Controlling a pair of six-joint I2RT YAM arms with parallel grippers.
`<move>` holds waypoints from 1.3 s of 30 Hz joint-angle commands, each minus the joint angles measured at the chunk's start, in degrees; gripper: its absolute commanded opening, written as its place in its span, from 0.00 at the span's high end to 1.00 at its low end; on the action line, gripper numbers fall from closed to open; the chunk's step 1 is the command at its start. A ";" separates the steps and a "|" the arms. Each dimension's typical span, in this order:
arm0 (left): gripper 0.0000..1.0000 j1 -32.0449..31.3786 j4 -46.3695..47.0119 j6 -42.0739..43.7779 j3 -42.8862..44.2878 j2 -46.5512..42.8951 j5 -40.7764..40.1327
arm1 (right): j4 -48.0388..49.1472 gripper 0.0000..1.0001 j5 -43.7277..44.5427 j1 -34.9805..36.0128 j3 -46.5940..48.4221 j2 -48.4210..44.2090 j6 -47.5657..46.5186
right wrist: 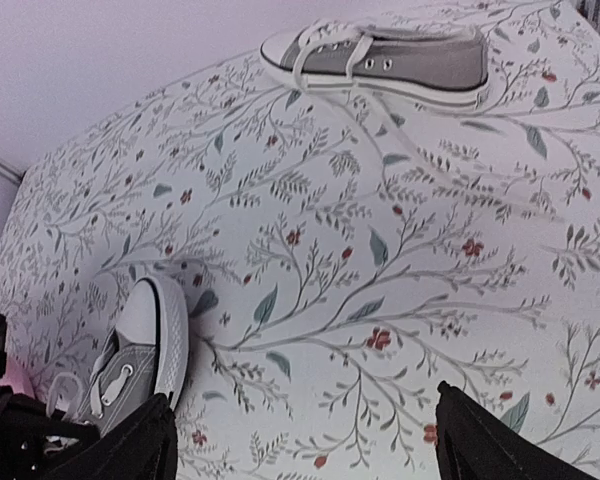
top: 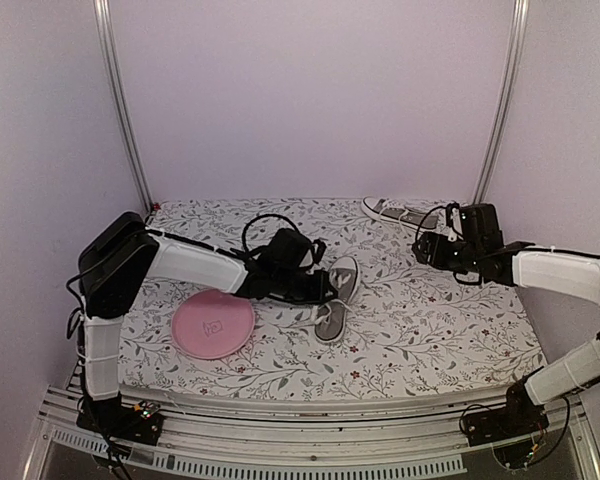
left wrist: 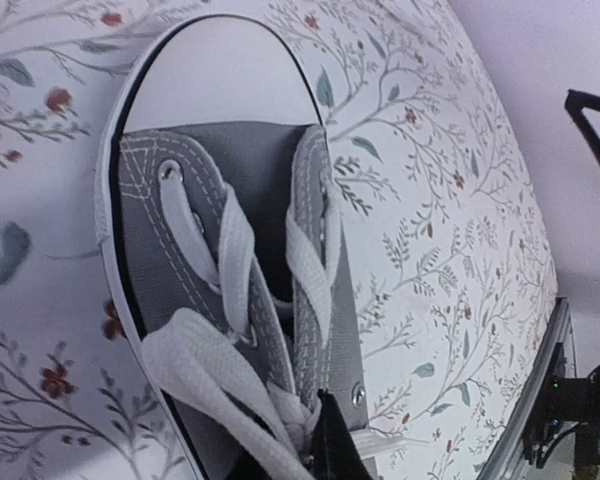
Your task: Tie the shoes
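Observation:
One grey shoe (top: 337,298) with a white toe cap lies at the table's middle, its toe pointing away. My left gripper (top: 315,285) is over its laces. In the left wrist view the dark fingertips (left wrist: 327,440) are pressed together on the white lace (left wrist: 280,415) where it crosses near the upper eyelets of this shoe (left wrist: 150,210). The other shoe (top: 400,213) sits upright on its sole at the back right, with loose laces. My right gripper (top: 427,248) hovers open above bare cloth (right wrist: 300,440), with nothing between its fingers.
A round pink plate (top: 213,323) lies left of the middle shoe, under the left forearm. The floral tablecloth (top: 430,330) covers the table. Metal posts (top: 123,110) stand at the back corners, and a rail runs along the near edge.

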 commanded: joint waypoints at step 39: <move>0.19 32.39 -6.84 15.42 -9.08 -24.10 -2.16 | -21.06 0.84 -24.03 -19.27 76.01 67.27 -43.17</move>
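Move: The tied shoe is already pinched by its laces in the left hand. The bare spot it goes to is about 22 cm ahead, 17 cm left and some 4 cm down; the pink plate lies roughly 28 cm left and 5 cm nearer than that hand. For the right hand, open and empty, the second shoe's middle is about 29 cm straight ahead and 11 cm below; the tied shoe is some 21 cm left, 2 cm back. The tied shoe goes forward and left in the left hand's grip, about 28 cm in a low arc past the plate; then the fingers open and let go of the laces, and the empty hand draws off left, up and back. Meanwhile the right hand sweeps some 27 cm forward and a little right, sinks over the second shoe's heel, turning about 25 degrees counter-clockwise, and half-closes its fingers around the collar. ##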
